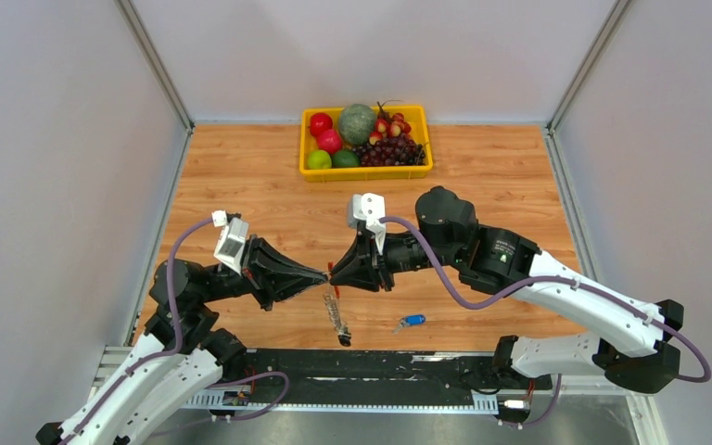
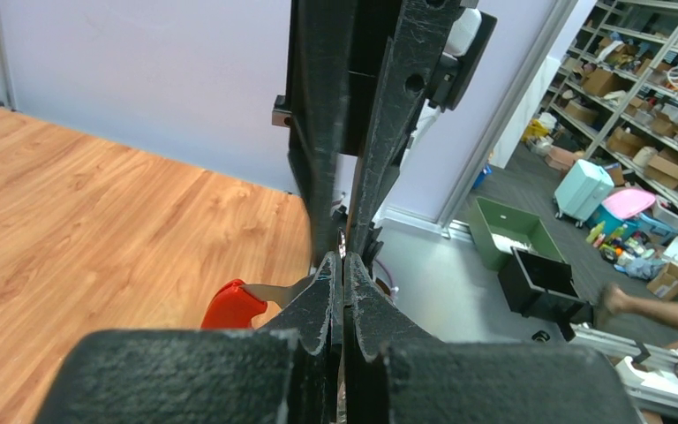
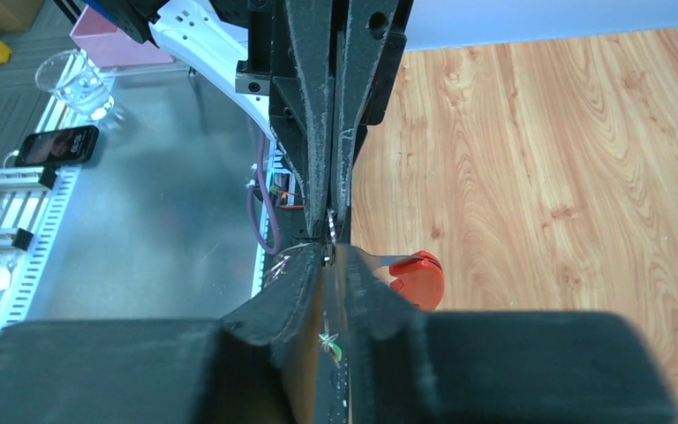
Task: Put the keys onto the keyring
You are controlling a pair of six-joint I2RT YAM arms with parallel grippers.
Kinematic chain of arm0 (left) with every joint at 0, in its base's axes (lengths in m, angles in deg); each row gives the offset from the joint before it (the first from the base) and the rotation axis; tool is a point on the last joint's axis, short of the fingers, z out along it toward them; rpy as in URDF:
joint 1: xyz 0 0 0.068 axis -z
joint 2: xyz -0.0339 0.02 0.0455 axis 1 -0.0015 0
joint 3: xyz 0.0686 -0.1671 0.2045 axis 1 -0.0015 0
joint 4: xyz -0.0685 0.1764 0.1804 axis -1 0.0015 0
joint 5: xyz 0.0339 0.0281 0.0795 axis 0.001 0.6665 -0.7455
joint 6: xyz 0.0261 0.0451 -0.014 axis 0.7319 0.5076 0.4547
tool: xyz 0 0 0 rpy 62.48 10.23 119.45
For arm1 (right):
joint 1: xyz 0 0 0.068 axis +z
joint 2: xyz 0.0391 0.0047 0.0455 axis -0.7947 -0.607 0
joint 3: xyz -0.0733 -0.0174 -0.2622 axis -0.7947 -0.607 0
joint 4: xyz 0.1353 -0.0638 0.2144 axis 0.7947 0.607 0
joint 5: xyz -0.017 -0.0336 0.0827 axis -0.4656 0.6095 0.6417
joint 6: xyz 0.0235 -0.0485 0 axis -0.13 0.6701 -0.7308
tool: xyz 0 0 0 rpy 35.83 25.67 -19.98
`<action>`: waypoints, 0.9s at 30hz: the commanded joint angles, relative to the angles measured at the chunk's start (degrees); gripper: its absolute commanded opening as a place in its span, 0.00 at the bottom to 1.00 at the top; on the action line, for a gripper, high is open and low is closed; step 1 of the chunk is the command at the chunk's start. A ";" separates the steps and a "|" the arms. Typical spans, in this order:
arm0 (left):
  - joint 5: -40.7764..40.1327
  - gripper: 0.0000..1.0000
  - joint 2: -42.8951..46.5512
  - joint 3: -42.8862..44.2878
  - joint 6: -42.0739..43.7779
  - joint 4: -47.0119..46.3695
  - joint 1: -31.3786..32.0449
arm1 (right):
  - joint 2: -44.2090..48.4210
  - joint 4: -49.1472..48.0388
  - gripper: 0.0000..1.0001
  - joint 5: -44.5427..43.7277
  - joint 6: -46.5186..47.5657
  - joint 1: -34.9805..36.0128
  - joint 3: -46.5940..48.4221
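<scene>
My two grippers meet tip to tip above the front of the table. The left gripper (image 1: pixel 323 275) (image 2: pixel 342 262) is shut on the keyring, a silver sliver of which (image 2: pixel 342 241) shows just past its tips. The keyring's grey feathery charm (image 1: pixel 337 318) (image 3: pixel 330 341) hangs below. My right gripper (image 1: pixel 336 271) (image 3: pixel 328 249) is closed down at its tips on the red key (image 2: pixel 232 306) (image 3: pixel 418 277). The key's blade runs in to the tips and its head sticks out sideways. The blue key (image 1: pixel 413 321) lies flat on the table to the right.
A yellow basket (image 1: pixel 308 172) of fruit stands at the back middle of the wooden table (image 1: pixel 241 176). Grey walls close in both sides. A black rail (image 1: pixel 380 366) runs along the near edge between the arm bases.
</scene>
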 commanded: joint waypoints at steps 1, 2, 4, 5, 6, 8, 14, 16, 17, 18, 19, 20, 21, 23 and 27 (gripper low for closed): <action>-0.42 0.00 0.81 0.27 -0.47 -3.49 0.03 | -0.19 -2.85 0.09 1.69 0.63 0.34 1.87; -0.38 0.00 0.76 0.30 -0.40 -3.52 0.08 | -0.07 -2.92 0.02 1.60 0.72 0.34 1.80; -0.41 0.00 0.79 0.19 -0.35 -3.55 0.04 | 0.19 -2.94 0.00 1.66 1.07 0.34 1.62; -0.40 0.00 0.77 0.16 -0.36 -3.55 0.03 | 0.35 -3.13 0.00 1.67 1.12 0.39 1.47; -0.46 0.00 0.79 0.05 -0.39 -3.59 0.03 | 0.51 -3.35 0.00 1.77 1.24 0.38 1.33; -0.62 0.00 0.80 -0.21 -0.34 -3.59 0.03 | 0.94 -3.85 0.00 2.10 1.65 0.59 0.84; -1.89 0.14 0.47 0.36 2.49 2.12 0.03 | 2.40 -3.62 0.00 2.17 3.89 1.11 -0.44; -2.81 0.30 0.81 1.16 3.91 4.78 0.03 | 3.25 -2.05 0.00 1.22 5.32 1.10 -0.95; -3.28 0.40 1.04 1.77 4.29 5.58 0.05 | 3.82 -1.01 0.00 0.20 6.02 1.16 -1.21; -3.51 0.44 1.36 2.14 5.13 7.08 0.04 | 4.25 0.00 0.00 -0.30 6.89 1.07 -1.64; -3.85 0.51 1.43 2.79 5.56 7.87 0.03 | 4.69 1.15 0.00 -0.90 7.83 1.10 -2.03; -3.93 0.54 1.57 3.13 6.45 9.44 0.03 | 5.15 2.20 0.00 -1.55 8.71 1.10 -2.39; -4.11 0.58 1.54 3.78 6.84 10.11 0.03 | 5.59 3.18 0.00 -2.24 9.83 1.10 -2.76; -4.10 0.63 1.47 4.27 7.77 11.58 0.03 | 6.53 5.26 0.00 -3.77 11.60 1.12 -3.55; -4.28 0.67 0.54 4.27 8.62 12.21 0.05 | 8.11 8.90 0.00 -8.22 16.48 1.11 -5.79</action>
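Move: My left hand already pinches the keyring, with its split ring at the tips. The ring sits between my right hand's part-open pads, about 1 cm left of their midpoint. From my right hand, the red handle stands some 4 cm ahead, 1 cm left and 4 below. The coil hangs about 8 cm below, level fore and aft and straight under the hand. The blue key lies on the table roughly 9 cm ahead, 15 right and 35 below. My right hand stays put and shuts its fingers on the split ring while my left keeps its pinch. Then my left fingers open to about two thirds and let go, that hand easing some 1.5 cm down and 1 cm forward. My right keeps its pinch and draws the keyring about 3 cm right and 2 cm down, away from my left hand, rolling slightly. ##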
